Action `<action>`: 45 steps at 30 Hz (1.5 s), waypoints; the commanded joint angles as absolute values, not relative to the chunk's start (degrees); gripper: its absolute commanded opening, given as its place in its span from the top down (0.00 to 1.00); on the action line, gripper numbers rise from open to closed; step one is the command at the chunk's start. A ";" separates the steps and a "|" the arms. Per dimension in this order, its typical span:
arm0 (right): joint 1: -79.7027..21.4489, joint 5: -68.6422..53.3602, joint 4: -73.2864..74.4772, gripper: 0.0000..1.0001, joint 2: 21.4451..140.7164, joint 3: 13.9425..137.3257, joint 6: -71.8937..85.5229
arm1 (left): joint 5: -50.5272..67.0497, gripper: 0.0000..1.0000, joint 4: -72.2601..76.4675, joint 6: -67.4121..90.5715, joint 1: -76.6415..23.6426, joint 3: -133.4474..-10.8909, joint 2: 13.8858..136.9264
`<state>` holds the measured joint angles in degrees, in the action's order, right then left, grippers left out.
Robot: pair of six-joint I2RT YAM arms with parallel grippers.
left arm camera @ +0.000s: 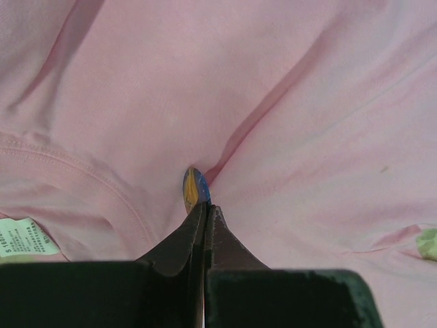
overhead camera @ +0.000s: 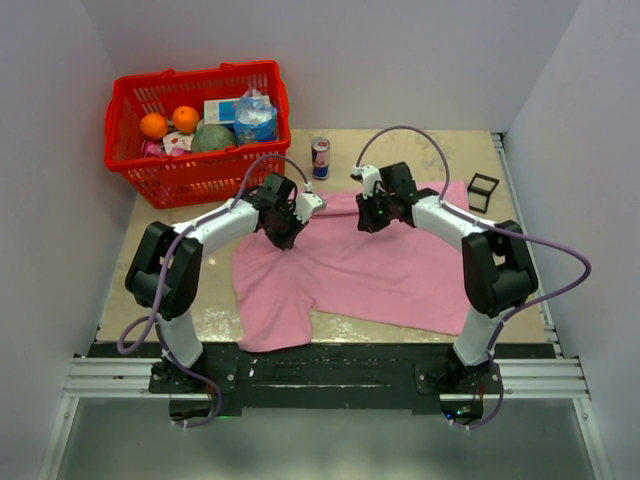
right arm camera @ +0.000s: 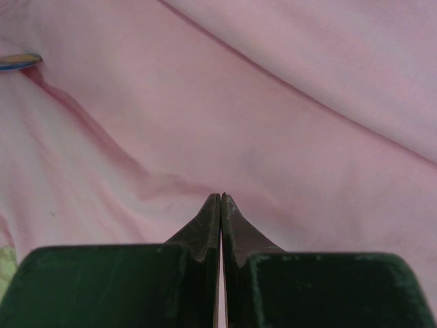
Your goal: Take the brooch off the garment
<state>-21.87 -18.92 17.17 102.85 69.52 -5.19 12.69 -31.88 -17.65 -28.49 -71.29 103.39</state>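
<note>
The garment point(overhead camera: 370, 270), a wrinkly pink shirt, lies spread over the middle of the table and fills both wrist views point(left arm camera: 307, 102) point(right arm camera: 287, 102). The brooch point(left arm camera: 196, 188) is a small round disc seen edge-on, showing blue and yellow. My left gripper point(left arm camera: 207, 207) is shut with its tips pinching the brooch's lower edge, and cloth folds radiate from it. The brooch also shows at the far left of the right wrist view point(right arm camera: 19, 62). My right gripper point(right arm camera: 220, 197) is shut on nothing above the garment. In the top view the left gripper is at the shirt's upper part, the right one hovers above the shirt, and the brooch is hidden.
A red basket point(overhead camera: 130, 160) with fruit and packages stands at the back left. A drink can point(overhead camera: 321, 158) stands behind the shirt. A small black open-frame cube point(overhead camera: 482, 192) sits at the right. A white label point(left arm camera: 24, 239) shows on the shirt.
</note>
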 commanded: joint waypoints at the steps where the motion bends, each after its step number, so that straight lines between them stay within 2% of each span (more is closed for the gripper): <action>1: -22.67 -18.02 16.61 1.00 102.13 71.02 -5.97 | 16.61 1.00 -28.66 -13.19 -28.30 -68.30 100.99; 9: -24.17 -18.89 17.14 1.00 101.16 70.31 -8.00 | 23.72 1.00 -16.71 -5.46 -28.21 -60.65 92.74; 16: -26.10 -23.02 18.63 1.00 99.23 70.14 -9.31 | 30.14 1.00 -4.59 4.82 -27.51 -55.38 91.67; 20: -30.40 -25.75 17.93 1.00 99.93 70.22 -9.50 | 32.24 1.00 -0.88 12.10 -23.92 -53.44 91.15; 27: -34.45 -27.95 14.77 1.00 107.84 74.88 -3.78 | 40.69 1.00 12.90 25.21 -15.56 -45.36 94.39; 37: -37.35 -31.28 13.98 1.00 114.60 87.00 3.51 | 43.50 1.00 13.36 26.63 -13.45 -45.44 99.93; 45: -44.29 -34.63 14.41 1.00 113.47 85.08 -1.58 | 46.40 1.00 11.69 27.51 -9.94 -46.67 103.80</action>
<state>-40.64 -31.44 14.83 115.81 85.86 0.69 43.29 10.59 26.24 -11.77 -45.43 101.30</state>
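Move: The left fingers already pinch the brooch at their tips, on the rucked garment. From the right gripper the brooch lies about 20 cm to the left, 5 cm nearer the base and 3 cm lower. The white label sits roughly 6 cm left of the brooch and 4 cm farther out. From the left gripper, the can stands some 22 cm ahead and 8 cm right, the basket's middle about 25 cm ahead and 20 cm left. Keep the left fingers shut on the brooch and tip that gripper over by about 45 degrees, so its fingers point more to the right, turning counter-clockwise too; let it swing back, right and up, then return near its start. Bring the shut right gripper some 19 cm left and 6 cm back to the brooch, dipping midway and rising at the end, turning counter-clockwise. ##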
